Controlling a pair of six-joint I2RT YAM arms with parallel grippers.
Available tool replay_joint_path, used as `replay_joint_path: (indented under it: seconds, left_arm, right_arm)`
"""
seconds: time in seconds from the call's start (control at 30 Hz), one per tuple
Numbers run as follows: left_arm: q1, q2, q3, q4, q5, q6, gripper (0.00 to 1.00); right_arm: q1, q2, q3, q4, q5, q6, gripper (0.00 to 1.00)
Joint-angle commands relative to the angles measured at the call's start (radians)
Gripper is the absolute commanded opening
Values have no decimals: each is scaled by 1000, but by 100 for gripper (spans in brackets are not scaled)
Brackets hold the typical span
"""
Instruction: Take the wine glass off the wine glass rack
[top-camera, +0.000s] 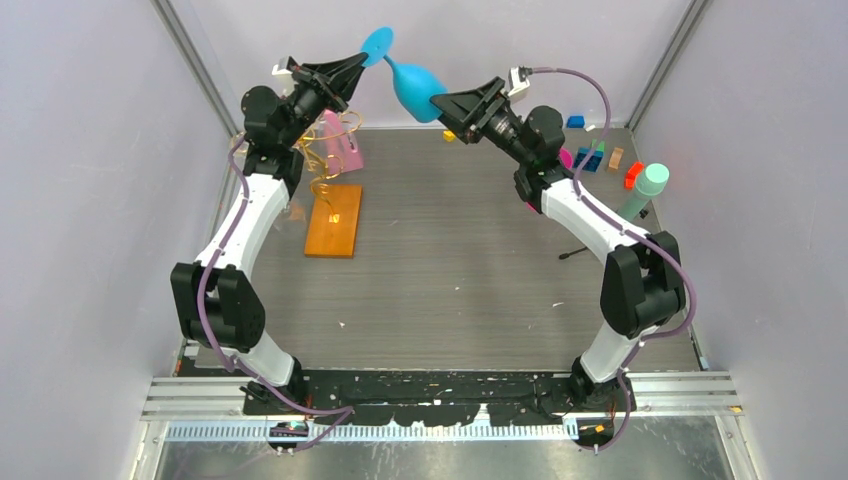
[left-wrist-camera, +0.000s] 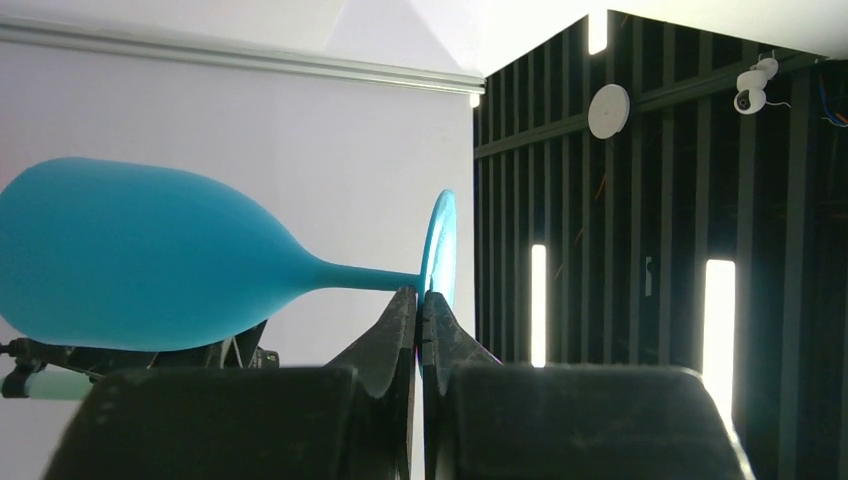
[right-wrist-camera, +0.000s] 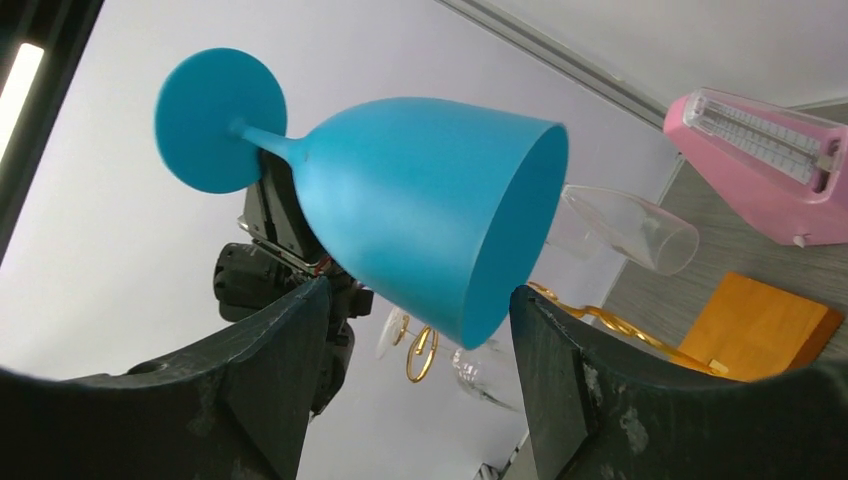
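Observation:
A blue wine glass (top-camera: 415, 86) hangs high in the air on its side, off the wine glass rack (top-camera: 334, 220), which is a gold wire tree on an orange wooden base at back left. My left gripper (left-wrist-camera: 420, 296) is shut on the rim of the glass's round foot (left-wrist-camera: 440, 245), with the bowl (left-wrist-camera: 130, 255) stretching to the right. My right gripper (right-wrist-camera: 415, 335) is open. Its fingers (right-wrist-camera: 290, 350) stand on either side of the bowl's lower rim (right-wrist-camera: 440, 220), with gaps showing on both sides. The rack's gold arms (right-wrist-camera: 600, 320) still carry clear glasses (right-wrist-camera: 630, 230).
A pink metronome (top-camera: 340, 140) stands just behind the rack. At back right are coloured toy blocks (top-camera: 590, 155), a mint green bottle (top-camera: 648, 190) and a small black tripod (top-camera: 572, 254). White walls close in on three sides.

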Motion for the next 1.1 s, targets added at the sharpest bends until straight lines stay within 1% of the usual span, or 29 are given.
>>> replay_joint_path:
  seconds: [0.0,0.03,0.1,0.17,0.2,0.23,0.27,0.3,0.33,0.37,0.5,0.53,0.57,0.6,0.7,0.8,0.83,0.87,0.97,1.0,1.03,1.07]
  left_arm:
    - [-5,-20,-4,72,-4,-173,0]
    - [-6,-20,-7,72,-4,-173,0]
    - [-7,-21,-16,73,-6,-175,0]
    - [-7,-19,-25,85,-14,-182,0]
    - [-7,-18,-29,93,-17,-186,0]
    - [-8,-17,-32,98,-21,-190,0]
    - [-8,-15,-34,102,-23,-191,0]
    - [-8,-14,-34,103,-24,-190,0]
    - [-8,-13,-35,103,-24,-191,0]
    - [-8,-12,-35,103,-25,-189,0]
    - [-8,-8,-33,103,-31,-172,20]
    - [-7,-7,-28,104,-32,-158,25]
    - [-7,-5,-8,98,-29,-119,31]
    - [-6,-3,13,75,-13,-94,39]
    - [0,9,133,-46,45,54,59]
    - [8,7,187,-159,76,179,70]
    - [11,3,190,-188,82,212,72]
    - [12,-2,188,-216,87,245,74]
    - [18,-16,171,-278,107,328,76]
    - [20,-19,167,-287,113,351,76]
    - [23,-20,166,-294,122,378,76]
    - [26,-19,170,-298,133,405,76]
  right_arm:
    - [3,6,57,194,-29,54,71]
    - [3,10,58,221,-33,78,70]
    - [3,25,61,337,-50,123,68]
    - [3,41,64,410,-58,167,62]
    - [3,49,64,429,-59,178,57]
    - [3,52,64,456,-63,196,54]
    - [3,56,61,466,-65,201,47]
    - [3,56,60,476,-67,208,44]
    - [3,54,56,478,-69,208,37]
    - [3,53,56,481,-72,207,35]
    - [2,46,64,474,-73,199,16]
    - [1,44,65,469,-73,195,8]
    - [-2,40,66,454,-71,193,2]
    - [-4,37,65,443,-64,186,1]
    - [-21,7,70,329,-49,152,0]
    - [-36,-38,74,193,-30,88,0]
    - [-45,-46,78,162,-24,73,0]
    - [-49,-63,80,92,-9,41,0]
    - [-70,-96,88,-58,21,-59,0]
    - [-76,-109,93,-150,35,-84,0]
    - [-77,-114,108,-199,41,-143,0]
    - [-78,-120,135,-311,53,-177,0]
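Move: The blue wine glass hangs foot-up, its foot pinched in the left hand and its middle about 8 cm right, 2 ahead and 7 below that hand. From the open right hand the glass's middle is roughly 3 cm ahead, 5 left and 5 up, the rim close to the fingers. The rack's middle lies some 10 cm left, 3 back and 35 below the left hand. The pink glass stands about 27 cm right, 4 ahead and 32 below the right hand. The blue glass passes from left to right: the right hand rises about 6 cm, drawing slightly back and tilting its fingers up, and shuts them on the bowl's rim wall. The left hand, nearly in place, then opens wide and lets go of the foot. Still gripping, the right hand comes forward and to the right, sinking about 3 cm, away from the left hand. ##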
